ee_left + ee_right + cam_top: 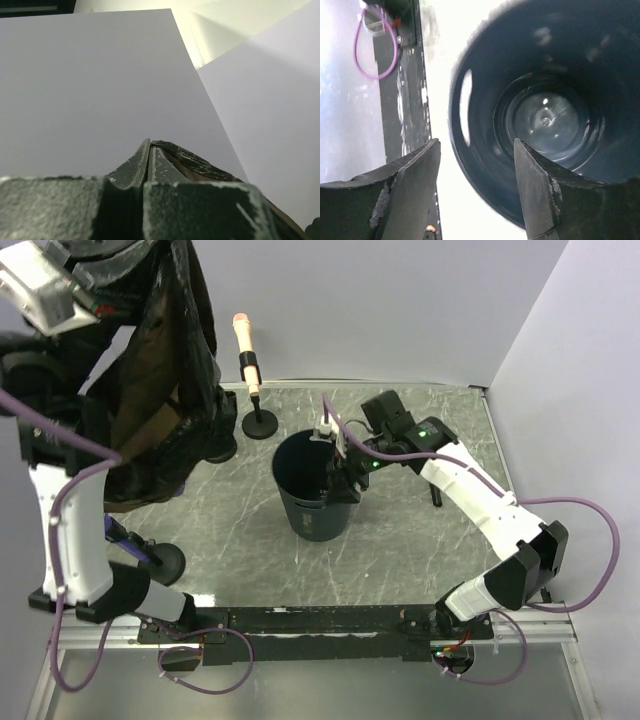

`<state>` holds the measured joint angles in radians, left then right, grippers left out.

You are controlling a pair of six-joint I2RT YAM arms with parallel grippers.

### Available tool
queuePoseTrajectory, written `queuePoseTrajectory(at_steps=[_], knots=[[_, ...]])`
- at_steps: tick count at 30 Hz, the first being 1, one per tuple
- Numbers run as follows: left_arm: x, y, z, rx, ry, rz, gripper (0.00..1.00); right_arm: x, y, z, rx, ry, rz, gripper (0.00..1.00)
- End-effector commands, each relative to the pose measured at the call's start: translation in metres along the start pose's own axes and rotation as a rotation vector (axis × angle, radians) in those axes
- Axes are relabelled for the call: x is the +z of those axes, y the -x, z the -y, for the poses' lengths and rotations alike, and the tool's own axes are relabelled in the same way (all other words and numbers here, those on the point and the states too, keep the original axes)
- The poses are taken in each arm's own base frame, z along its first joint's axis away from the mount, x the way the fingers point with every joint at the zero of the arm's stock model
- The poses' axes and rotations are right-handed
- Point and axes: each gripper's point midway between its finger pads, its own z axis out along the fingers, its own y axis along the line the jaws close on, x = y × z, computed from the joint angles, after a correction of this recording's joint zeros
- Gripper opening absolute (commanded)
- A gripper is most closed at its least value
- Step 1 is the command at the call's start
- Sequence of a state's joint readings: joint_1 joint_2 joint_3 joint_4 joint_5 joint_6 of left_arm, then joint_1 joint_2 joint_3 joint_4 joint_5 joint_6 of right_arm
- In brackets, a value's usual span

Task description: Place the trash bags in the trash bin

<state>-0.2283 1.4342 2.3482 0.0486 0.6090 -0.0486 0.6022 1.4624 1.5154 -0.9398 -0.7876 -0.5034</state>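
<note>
A black trash bag hangs long and crumpled from my left gripper, which is raised high at the far left. In the left wrist view the fingers are pressed together on a fold of the bag. The dark blue-grey trash bin stands upright mid-table, to the right of the bag. My right gripper is open at the bin's right rim. In its wrist view one finger is outside the rim and one inside, and neither grips it. The bin's inside shows a bare bottom.
A microphone on a round black base stands behind the bin. Another black base sits near the left arm, and a third peeks from behind the bag. A small dark stick is right of the bin. White walls enclose the back and right.
</note>
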Motion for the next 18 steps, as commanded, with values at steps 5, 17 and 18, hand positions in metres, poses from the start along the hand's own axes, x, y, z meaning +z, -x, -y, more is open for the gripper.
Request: queuePoseTrajectory(at_steps=[5, 17, 18], knots=[[0.022, -0.006, 0.022, -0.072, -0.061, 0.064, 0.00, -0.082, 0.066, -0.030, -0.123, -0.148, 0.203, 0.70], [0.069, -0.053, 0.081, -0.149, -0.190, 0.122, 0.01, -0.178, -0.001, 0.080, 0.241, -0.871, 0.200, 0.98], [0.073, -0.059, 0.086, -0.165, -0.195, 0.122, 0.01, -0.185, -0.009, 0.080, 0.263, -0.900, 0.211, 0.98]])
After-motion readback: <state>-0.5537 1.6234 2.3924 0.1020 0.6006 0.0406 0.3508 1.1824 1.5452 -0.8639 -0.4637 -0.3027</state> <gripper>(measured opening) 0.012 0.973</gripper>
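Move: The left hand, high up with the trash bag in its grip, has the trash bin some 18 cm to its right, 3 cm farther out and 62 cm below. From the right hand at the bin's rim, the bin's middle is about 6 cm left, 2 cm ahead and 12 cm down; a black stick lies roughly 11 cm ahead and 23 cm right on the table, and the pale microphone stand about 25 cm ahead and 22 cm left. Right fingers rise about 10 cm off the bin, swing right, widening; left carries the bag 10 cm right. ##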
